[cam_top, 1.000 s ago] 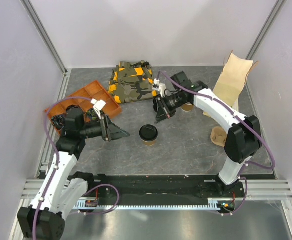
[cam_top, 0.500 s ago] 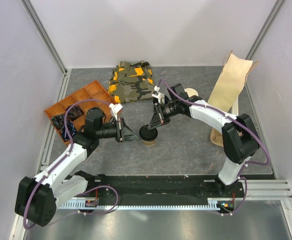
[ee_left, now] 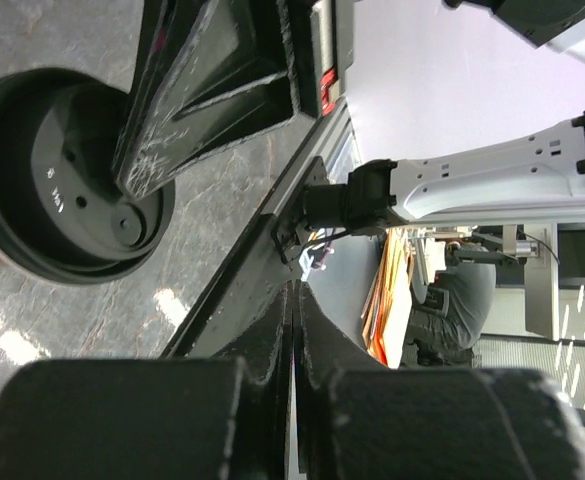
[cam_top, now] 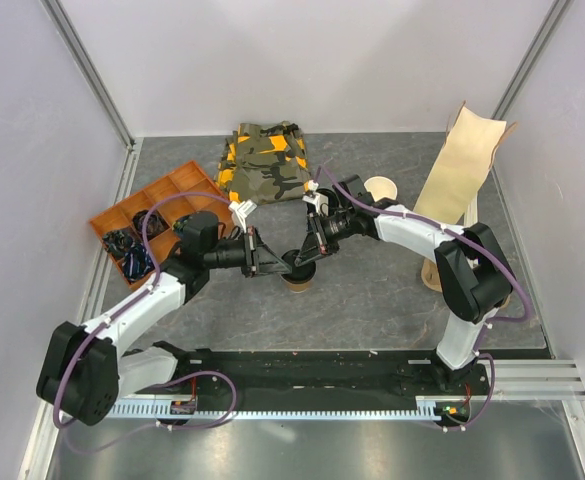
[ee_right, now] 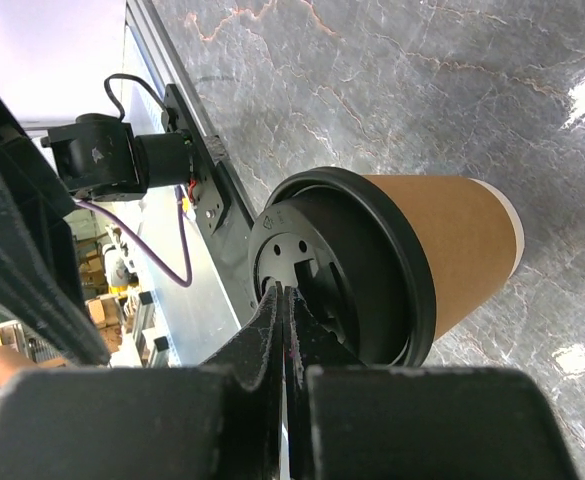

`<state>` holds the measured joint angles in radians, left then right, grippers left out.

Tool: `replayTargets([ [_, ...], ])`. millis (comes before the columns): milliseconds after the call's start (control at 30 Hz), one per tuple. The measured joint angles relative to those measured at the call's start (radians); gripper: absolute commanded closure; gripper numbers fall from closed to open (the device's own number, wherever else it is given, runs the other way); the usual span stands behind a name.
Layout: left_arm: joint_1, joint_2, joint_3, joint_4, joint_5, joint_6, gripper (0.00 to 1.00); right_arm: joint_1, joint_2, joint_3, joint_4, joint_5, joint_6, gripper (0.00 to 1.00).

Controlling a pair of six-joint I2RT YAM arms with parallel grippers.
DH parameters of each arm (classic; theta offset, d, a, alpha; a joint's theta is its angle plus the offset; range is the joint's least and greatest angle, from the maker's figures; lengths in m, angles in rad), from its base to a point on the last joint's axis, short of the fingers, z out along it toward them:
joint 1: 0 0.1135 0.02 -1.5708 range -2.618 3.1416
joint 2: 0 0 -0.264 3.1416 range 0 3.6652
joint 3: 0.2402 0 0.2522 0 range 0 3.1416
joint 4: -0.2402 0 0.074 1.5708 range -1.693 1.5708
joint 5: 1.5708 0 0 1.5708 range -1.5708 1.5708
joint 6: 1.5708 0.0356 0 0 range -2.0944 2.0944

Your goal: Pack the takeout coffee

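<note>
The takeout coffee, a brown paper cup with a black lid, stands upright in the middle of the table; from above its lid is partly covered by the gripper tips. My right gripper is shut, with nothing between its fingers, and its tips sit over the centre of the lid. It reaches in from the right. My left gripper is shut and empty, just left of the cup. In the left wrist view the lid shows with the right gripper's fingers across it.
An orange divided tray sits at the left and a camouflage cloth at the back. A tan paper bag leans at the back right. An open tan cup stands behind the right arm.
My left gripper closed and swung right to the cup's side. My right gripper came down and left from the back until its shut tips sat over the lid.
</note>
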<state>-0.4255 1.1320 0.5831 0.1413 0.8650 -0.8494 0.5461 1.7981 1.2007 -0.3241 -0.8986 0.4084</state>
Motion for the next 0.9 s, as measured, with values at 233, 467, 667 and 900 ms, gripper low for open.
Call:
replayTargets([
  [233, -0.007, 0.073, 0.027, 0.05, -0.002, -0.014, 0.98, 0.0, 0.001, -0.01, 0.017, -0.005, 0.007, 1.0],
  [467, -0.008, 0.205, 0.026, 0.027, -0.078, -0.02, 0.98, 0.0, 0.003, -0.011, 0.02, -0.006, 0.008, 1.0],
  [667, 0.017, 0.283, 0.002, 0.06, -0.069, -0.066, 0.98, 0.0, 0.01, -0.013, 0.031, -0.008, 0.011, 1.0],
  [900, 0.029, 0.284, -0.013, 0.105, -0.05, -0.089, 0.98, 0.0, 0.016, -0.013, 0.032, -0.01, 0.011, 1.0],
])
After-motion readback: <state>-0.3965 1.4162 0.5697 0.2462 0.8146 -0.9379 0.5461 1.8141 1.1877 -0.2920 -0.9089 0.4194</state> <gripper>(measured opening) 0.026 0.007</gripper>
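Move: The black lid, resting on the paper cup, lies about 4 cm ahead of the left hand, 1 cm to its right and 8 cm below. From the right hand the lid is only 1 cm back, 1 cm to the left and 1 cm lower. The spare lids stand some 14 cm ahead and 5 cm right of the right hand, the stacked cups 15 cm ahead and 16 cm right, both lower. The lid on the cup gets a second press: the left hand, its fingers staying shut, eases forward about 3 cm, then drops some 7 cm onto the lid's top, its forward side dipping about 15 degrees, and stops there with the fingertips bearing down. The right hand's shut fingertips stay on the lid's top, almost still. ##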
